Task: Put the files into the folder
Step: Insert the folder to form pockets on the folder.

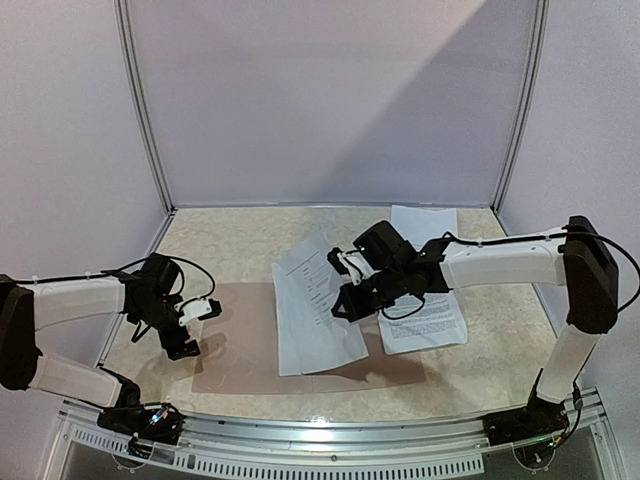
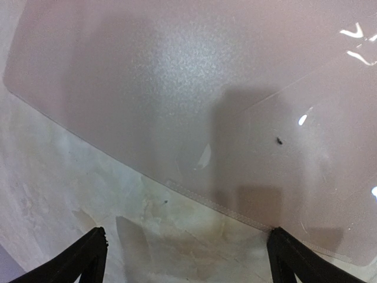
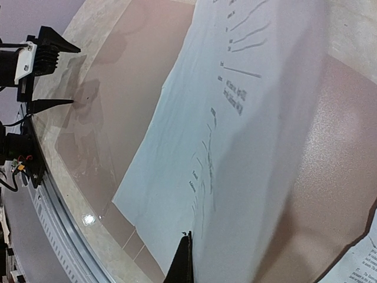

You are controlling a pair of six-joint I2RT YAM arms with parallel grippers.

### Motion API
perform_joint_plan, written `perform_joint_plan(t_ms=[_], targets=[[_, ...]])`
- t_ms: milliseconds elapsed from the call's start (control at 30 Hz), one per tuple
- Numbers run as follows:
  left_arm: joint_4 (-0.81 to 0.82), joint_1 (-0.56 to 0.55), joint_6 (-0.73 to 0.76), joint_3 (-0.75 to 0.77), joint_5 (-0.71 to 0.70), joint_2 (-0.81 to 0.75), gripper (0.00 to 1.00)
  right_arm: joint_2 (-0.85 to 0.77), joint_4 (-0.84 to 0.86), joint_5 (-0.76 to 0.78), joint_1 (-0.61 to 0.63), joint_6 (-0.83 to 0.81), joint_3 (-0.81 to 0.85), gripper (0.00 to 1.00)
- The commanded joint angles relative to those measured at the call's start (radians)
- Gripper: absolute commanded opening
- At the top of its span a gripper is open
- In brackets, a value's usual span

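Observation:
The folder [image 1: 240, 350] lies flat on the table, a tan-brown, see-through sheet; its near corner fills the left wrist view [image 2: 194, 88]. One file [image 1: 308, 315], a white printed sheet, is held up over the folder's middle. My right gripper [image 1: 342, 308] is shut on that sheet's right edge; in the right wrist view the closed tips [image 3: 187, 239] pinch the paper [image 3: 247, 135] over the folder [image 3: 135, 76]. My left gripper [image 1: 186, 340] hangs open at the folder's left edge, its fingers [image 2: 79, 259] wide apart over bare table with nothing between them.
Two more printed sheets lie on the marble table to the right: one under the right arm [image 1: 430, 325], one further back [image 1: 425, 222]. A metal rail [image 1: 330, 430] runs along the near edge. White walls close the back and sides.

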Motion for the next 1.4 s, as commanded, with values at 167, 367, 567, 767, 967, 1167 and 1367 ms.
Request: perform_joint_plan(t_ms=[167, 367, 567, 767, 967, 1167, 1367], targets=[[0.011, -0.02, -0.003, -0.053, -0.011, 0.035, 0.97, 0.053, 0.132, -0.069, 0.012, 0.086, 0.005, 0.0], [0.017, -0.019, 0.0, -0.061, -0.006, 0.035, 0.97, 0.111, 0.262, -0.144, 0.012, 0.189, -0.036, 0.0], [0.023, -0.02, 0.008, -0.071, -0.009, 0.034, 0.97, 0.18, 0.4, -0.2, 0.012, 0.294, -0.041, 0.0], [0.031, -0.02, 0.014, -0.077, -0.008, 0.033, 0.96, 0.256, 0.557, -0.231, 0.012, 0.457, -0.047, 0.0], [0.037, -0.019, 0.02, -0.08, -0.003, 0.036, 0.96, 0.325, 0.621, -0.231, 0.023, 0.528, -0.005, 0.0], [0.044, -0.02, 0.027, -0.08, 0.005, 0.046, 0.96, 0.401, 0.657, -0.27, 0.072, 0.608, 0.057, 0.0], [0.046, -0.02, 0.033, -0.086, 0.005, 0.045, 0.96, 0.424, 0.68, -0.275, 0.107, 0.649, 0.072, 0.0]])
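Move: My right hand is shut on the right-hand part of the sheet, roughly 10 cm above the table. The middle of the folder's left half, where the sheet is going, lies about 18 cm to its left, neither farther out nor nearer. The loose papers lie 18 cm to this hand's right and some 9 cm farther out. From my open left hand, the middle of that left half is about 15 cm to the right, 3 cm ahead and 2 cm lower. I keep the sheet pinched in my right hand and carry it left across the folder's fold, about 11 cm in all, nearly level at first, then sinking some 5 cm as it goes and easing back slightly at the end. My wrist tips some 30 degrees, so the fingers, which slanted down, come to point more nearly level to the left. ##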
